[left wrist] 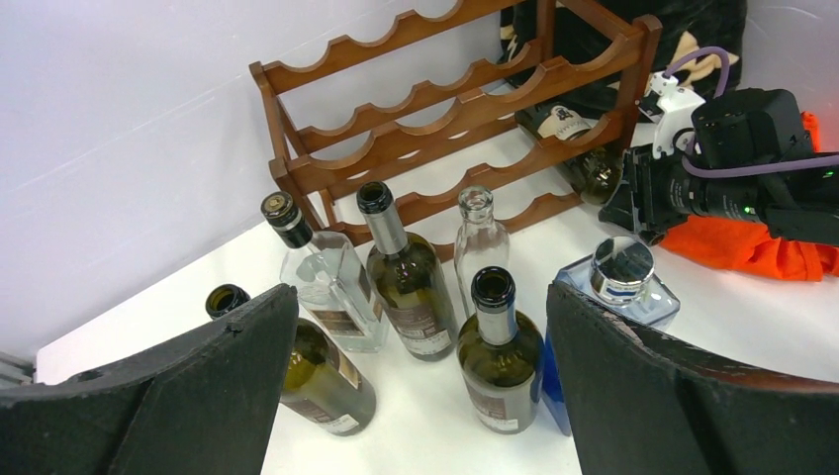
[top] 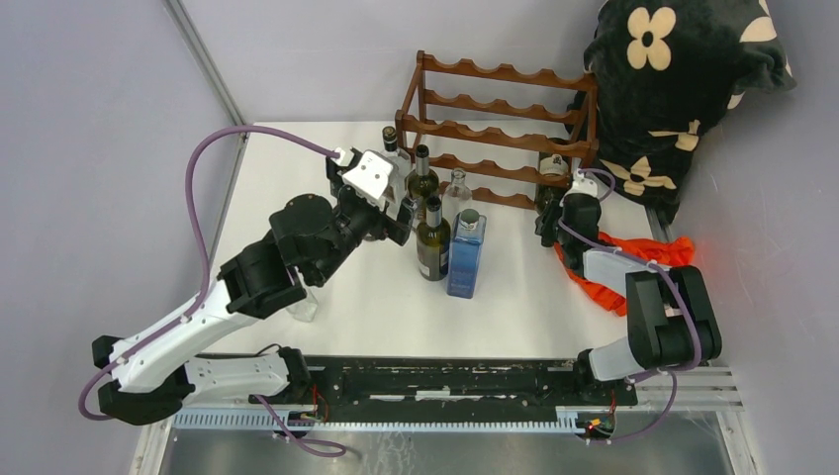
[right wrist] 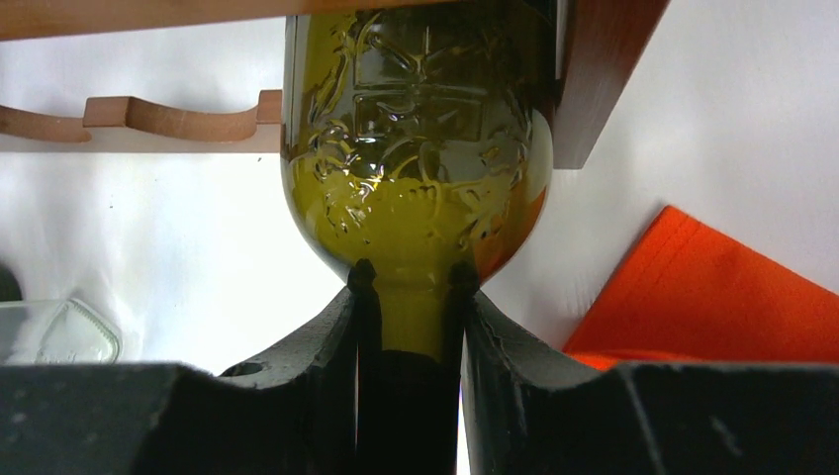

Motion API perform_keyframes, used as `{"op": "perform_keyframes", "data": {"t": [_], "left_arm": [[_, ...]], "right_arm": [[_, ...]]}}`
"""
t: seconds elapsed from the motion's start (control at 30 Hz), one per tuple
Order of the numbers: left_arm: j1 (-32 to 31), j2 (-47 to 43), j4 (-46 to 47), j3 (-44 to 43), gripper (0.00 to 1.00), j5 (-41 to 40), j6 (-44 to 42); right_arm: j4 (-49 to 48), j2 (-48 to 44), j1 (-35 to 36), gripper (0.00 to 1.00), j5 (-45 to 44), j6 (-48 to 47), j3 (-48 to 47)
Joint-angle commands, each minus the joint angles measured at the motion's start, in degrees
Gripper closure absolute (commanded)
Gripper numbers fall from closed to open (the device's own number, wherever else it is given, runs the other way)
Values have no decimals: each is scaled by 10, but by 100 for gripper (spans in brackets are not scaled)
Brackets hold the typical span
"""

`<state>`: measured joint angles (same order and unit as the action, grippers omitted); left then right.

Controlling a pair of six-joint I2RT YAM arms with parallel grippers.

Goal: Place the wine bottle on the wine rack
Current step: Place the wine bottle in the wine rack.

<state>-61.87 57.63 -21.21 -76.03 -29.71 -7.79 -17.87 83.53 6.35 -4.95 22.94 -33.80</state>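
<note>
The reddish-brown wine rack (top: 495, 109) stands at the back of the white table, also in the left wrist view (left wrist: 445, 109). A green wine bottle (right wrist: 416, 148) lies in a low tier at the rack's right end (top: 551, 176), neck pointing out towards me. My right gripper (right wrist: 408, 277) is shut on that neck, just below the shoulder. My left gripper (left wrist: 416, 297) hangs open above a cluster of standing bottles, holding nothing; in the top view it (top: 396, 203) is left of the rack's front.
Several bottles stand in front of the rack: a green one (top: 432, 242), a blue square one (top: 466, 255), a clear one (top: 456, 193). An orange cloth (top: 633, 262) lies under the right arm. A black flowered cushion (top: 673, 79) leans beside the rack.
</note>
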Motion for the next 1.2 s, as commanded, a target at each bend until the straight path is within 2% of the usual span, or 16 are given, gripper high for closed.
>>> {"op": "perform_keyframes", "data": {"t": [0.0,0.7,0.9,1.17], "left_arm": [[3,7,37,0,0,-19,-31],[22,51,48,-13,0,-24,-64],[34,58,50,-16,0,-13,-63],[37,61,50,-16,0,-5,-55]], "right_arm": [[-136,4,3,100,-33,-6,-54],[-119,96,8,90,-46,-26,-155],[-118,103,9,85,-54,-47,-153],[-135,110,9,85,-69,-68,-145]]}}
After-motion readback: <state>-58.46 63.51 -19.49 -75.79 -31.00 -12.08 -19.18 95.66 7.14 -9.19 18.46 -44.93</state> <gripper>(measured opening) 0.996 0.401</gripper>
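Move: My right hand holds the wine bottle by its neck, the base already inside the rack. The middle of the rightmost slot in the lowest row lies about 14 cm straight ahead and 1 cm lower. The rack's front right post stands 7 cm ahead, 5 cm to the right; the blue bottle is 12 cm back, 22 cm left; the orange cloth is 8 cm back, 18 cm right. From my left hand that slot is some 30 cm ahead, 40 cm right and 36 cm down. I slide the bottle on straight forward and level with my right hand, about 5 cm deeper into the lowest right slot, its body passing under the rail above. I ease to a stop there with a slight roll, fingers still pinching the neck. Meanwhile my open, empty left hand drifts some 3 cm forward and nearly as far down above the standing bottles, rolling slightly. ##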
